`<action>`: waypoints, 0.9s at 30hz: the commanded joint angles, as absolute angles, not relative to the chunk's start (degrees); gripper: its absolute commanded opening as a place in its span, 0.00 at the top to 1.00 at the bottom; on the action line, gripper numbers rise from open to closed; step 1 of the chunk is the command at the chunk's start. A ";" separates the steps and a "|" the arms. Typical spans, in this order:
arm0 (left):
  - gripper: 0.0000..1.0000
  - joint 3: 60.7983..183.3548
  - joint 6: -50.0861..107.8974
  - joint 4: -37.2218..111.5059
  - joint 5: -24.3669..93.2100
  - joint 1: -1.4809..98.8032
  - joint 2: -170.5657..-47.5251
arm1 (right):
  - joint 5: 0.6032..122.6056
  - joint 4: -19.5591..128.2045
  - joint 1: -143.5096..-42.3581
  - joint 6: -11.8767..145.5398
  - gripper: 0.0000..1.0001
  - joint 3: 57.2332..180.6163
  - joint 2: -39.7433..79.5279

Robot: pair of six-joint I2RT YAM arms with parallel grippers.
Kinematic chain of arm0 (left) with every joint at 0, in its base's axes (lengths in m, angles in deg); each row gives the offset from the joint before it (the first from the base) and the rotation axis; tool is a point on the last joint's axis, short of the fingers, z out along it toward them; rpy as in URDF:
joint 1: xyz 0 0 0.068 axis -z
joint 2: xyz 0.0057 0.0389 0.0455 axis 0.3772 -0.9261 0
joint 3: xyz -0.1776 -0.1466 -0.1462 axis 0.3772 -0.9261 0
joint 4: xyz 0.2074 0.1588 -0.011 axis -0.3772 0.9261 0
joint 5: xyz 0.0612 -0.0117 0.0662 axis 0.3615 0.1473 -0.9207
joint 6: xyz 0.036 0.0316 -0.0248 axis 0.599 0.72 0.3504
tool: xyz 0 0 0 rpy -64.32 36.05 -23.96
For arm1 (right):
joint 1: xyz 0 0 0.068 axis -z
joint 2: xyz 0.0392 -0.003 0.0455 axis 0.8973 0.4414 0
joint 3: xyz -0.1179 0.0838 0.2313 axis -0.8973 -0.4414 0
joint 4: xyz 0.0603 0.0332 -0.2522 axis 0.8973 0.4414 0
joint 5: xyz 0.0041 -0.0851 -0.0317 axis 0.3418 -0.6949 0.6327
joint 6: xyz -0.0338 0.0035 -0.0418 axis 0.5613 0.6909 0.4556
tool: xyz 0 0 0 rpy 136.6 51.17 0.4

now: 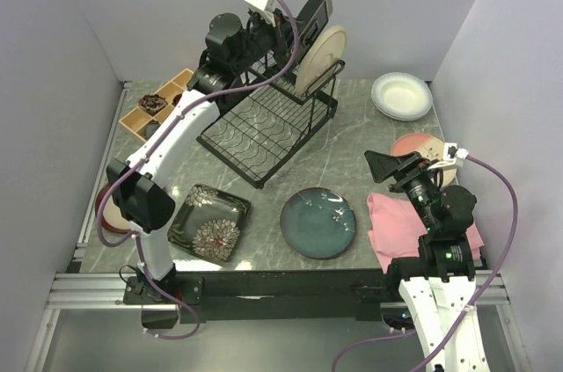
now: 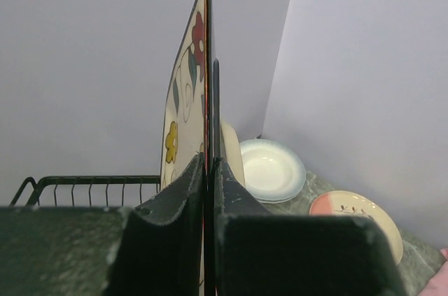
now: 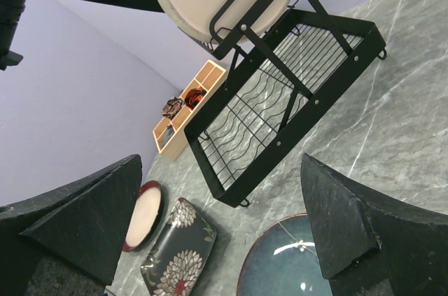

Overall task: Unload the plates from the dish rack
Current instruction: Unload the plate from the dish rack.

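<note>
The black wire dish rack (image 1: 264, 130) stands at the back middle of the table. A cream square plate with coloured flowers (image 2: 185, 93) stands on edge at its upper frame, and my left gripper (image 2: 208, 164) is shut on that plate's rim. In the top view this plate (image 1: 315, 7) looks dark and edge-on, with the left gripper (image 1: 283, 33) beside it. A round cream plate (image 1: 321, 57) leans in the slots just to the right of it. My right gripper (image 1: 409, 163) hangs open and empty over the right side of the table, to the right of the teal plate (image 3: 287, 268).
On the table lie a black flowered square plate (image 1: 209, 222), the teal plate (image 1: 318, 222), white plates (image 1: 402, 95), a pink plate (image 1: 420, 145) and a brown-rimmed plate (image 3: 143, 215). A pink cloth (image 1: 391, 222) is front right. A wooden tray (image 1: 158, 108) is back left.
</note>
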State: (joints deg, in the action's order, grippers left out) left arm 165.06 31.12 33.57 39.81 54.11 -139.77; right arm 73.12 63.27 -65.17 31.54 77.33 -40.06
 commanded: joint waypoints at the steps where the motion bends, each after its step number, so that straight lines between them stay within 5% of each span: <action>1: 0.99 172.87 35.29 22.02 40.49 54.33 -132.96 | 73.39 61.55 -65.30 32.34 0.00 78.10 -39.66; 27: 0.99 151.62 62.98 27.12 28.01 61.09 -112.76 | 73.30 61.99 -65.21 32.17 0.00 79.06 -37.90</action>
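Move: The left hand still holds the dark square plate on edge, high over the dish rack. The square floral plate on the table, its likely stacking place, lies some 24 cm back, 22 cm left and 47 cm below. The blue plate is equally far back and down, but 12 cm right; the cream round plate still racked stands about 13 cm ahead, 13 cm right and 14 cm lower. From the right hand, the floral plate lies about 48 cm left, level forward and 29 cm below. Back towards the base and to the left, gathering speed, the left arm draws the pinched square plate about 9 cm away from the cream round plate in the rack, rising some 4 cm before levelling off. Its wrist rolls just over 20 degrees, clockwise as seen from behind the hand, and the fingers keep their grip on the plate. ##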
